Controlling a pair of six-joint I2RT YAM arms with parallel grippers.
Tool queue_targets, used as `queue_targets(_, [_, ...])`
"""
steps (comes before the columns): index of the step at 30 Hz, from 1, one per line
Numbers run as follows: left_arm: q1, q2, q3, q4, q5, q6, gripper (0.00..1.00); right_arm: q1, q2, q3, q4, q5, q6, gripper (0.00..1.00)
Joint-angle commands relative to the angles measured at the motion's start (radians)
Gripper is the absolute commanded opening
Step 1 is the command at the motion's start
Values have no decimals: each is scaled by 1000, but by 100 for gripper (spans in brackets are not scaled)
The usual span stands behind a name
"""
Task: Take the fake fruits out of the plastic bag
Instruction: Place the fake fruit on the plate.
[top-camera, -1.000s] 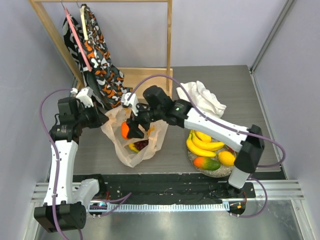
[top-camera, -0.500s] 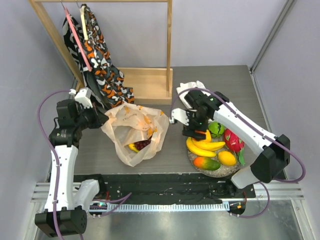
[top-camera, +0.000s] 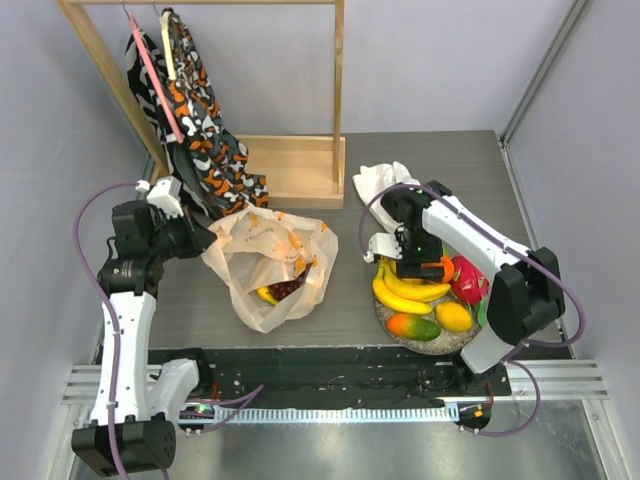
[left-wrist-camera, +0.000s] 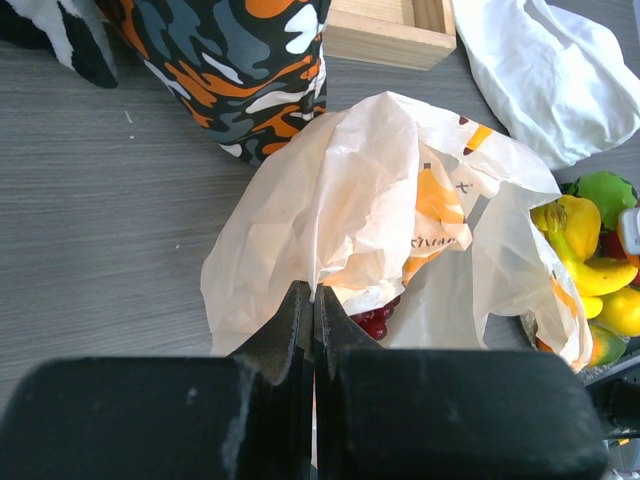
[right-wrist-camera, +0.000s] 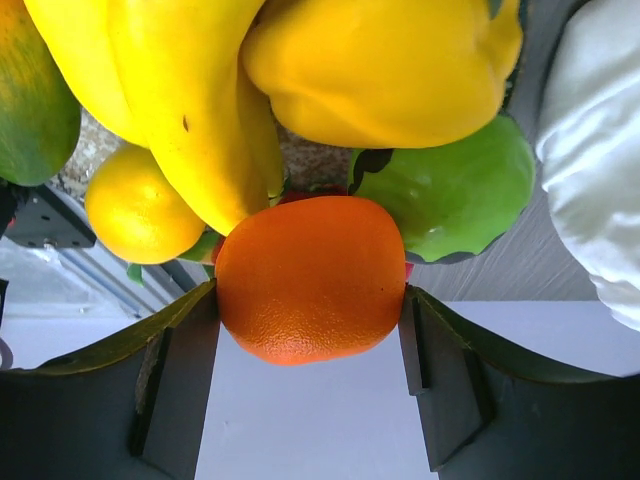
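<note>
The plastic bag (top-camera: 262, 262) lies crumpled left of centre, with dark grapes (top-camera: 284, 289) and a yellow fruit (top-camera: 265, 295) showing in its mouth. My left gripper (top-camera: 200, 238) is shut on the bag's upper left edge; in the left wrist view its jaws (left-wrist-camera: 313, 300) pinch the film above the grapes (left-wrist-camera: 375, 322). My right gripper (top-camera: 425, 262) is shut on an orange fruit (right-wrist-camera: 310, 275) just above the plate (top-camera: 440, 347). On that plate are bananas (top-camera: 405, 290), a mango (top-camera: 412, 325), a yellow round (top-camera: 453, 315) and a dragon fruit (top-camera: 468, 280).
A white cloth (top-camera: 405, 195) lies behind the plate. Patterned fabric (top-camera: 200, 120) hangs from a wooden rack (top-camera: 295, 165) at the back left, close to my left gripper. In the right wrist view a green fruit (right-wrist-camera: 455, 190) and a yellow fruit (right-wrist-camera: 400, 60) sit under the orange.
My right gripper has swung from the bag's mouth to the right with the orange and now hangs over the plate. The left gripper has kept its hold on the bag.
</note>
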Motion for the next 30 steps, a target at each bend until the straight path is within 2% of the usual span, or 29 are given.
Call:
queue_targets(1, [22,-32,-6,35,19,-6,0,1,34,33,-76,78,-34,36])
queue_targets(4, [29,-36,-7,36,22,-9,0,-1,48,36,-76,79,-28,44])
queue_targets(6, [31,-33,-6,33,20,-9,0,2,49,42,-72,62,-23,54])
queue_targets(7, [29,-30,-6,33,23,-9,0,4,52,55,-73,58,-20,63])
queue_targets(8, [31,-29,-4,33,25,-9,0,4,54,62,-79,52,-13,82])
queue_targets(9, [31,-25,-1,35,26,-9,0,5,55,71,-82,43,-7,97])
queue_targets(10, [31,-21,0,35,28,-9,0,5,57,87,-89,38,-4,100])
queue_targets(14, [31,-12,2,44,34,-15,0,16,60,134,-112,23,13,99])
queue_targets(21, [31,5,2,56,42,-23,0,45,77,327,-164,-63,67,99])
queue_targets(30, [31,10,0,69,45,-24,0,44,51,193,-107,-99,101,100])
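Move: Still between the right fingers, the orange hangs practically over its resting spot on the plate's heap, which is only about 1 cm lower. From this hand the bananas lie some 6 cm left and 4 cm back, the dragon fruit about 5 cm right and 2 cm back, and the watermelon 4 cm ahead and 1 cm left, all roughly 3 cm lower. From the left hand that spot is some 42 cm right, 6 cm back and 11 cm lower. Easing down and right by under 1 cm, the right hand sets the orange on the heap, then opens fully and lets go. It draws off forward, left and up, about 5 cm each way, the wrist tilting some 10 degrees, before dipping back nearly 2 cm. The left hand keeps its shut grip on the bag's rim, almost still. ##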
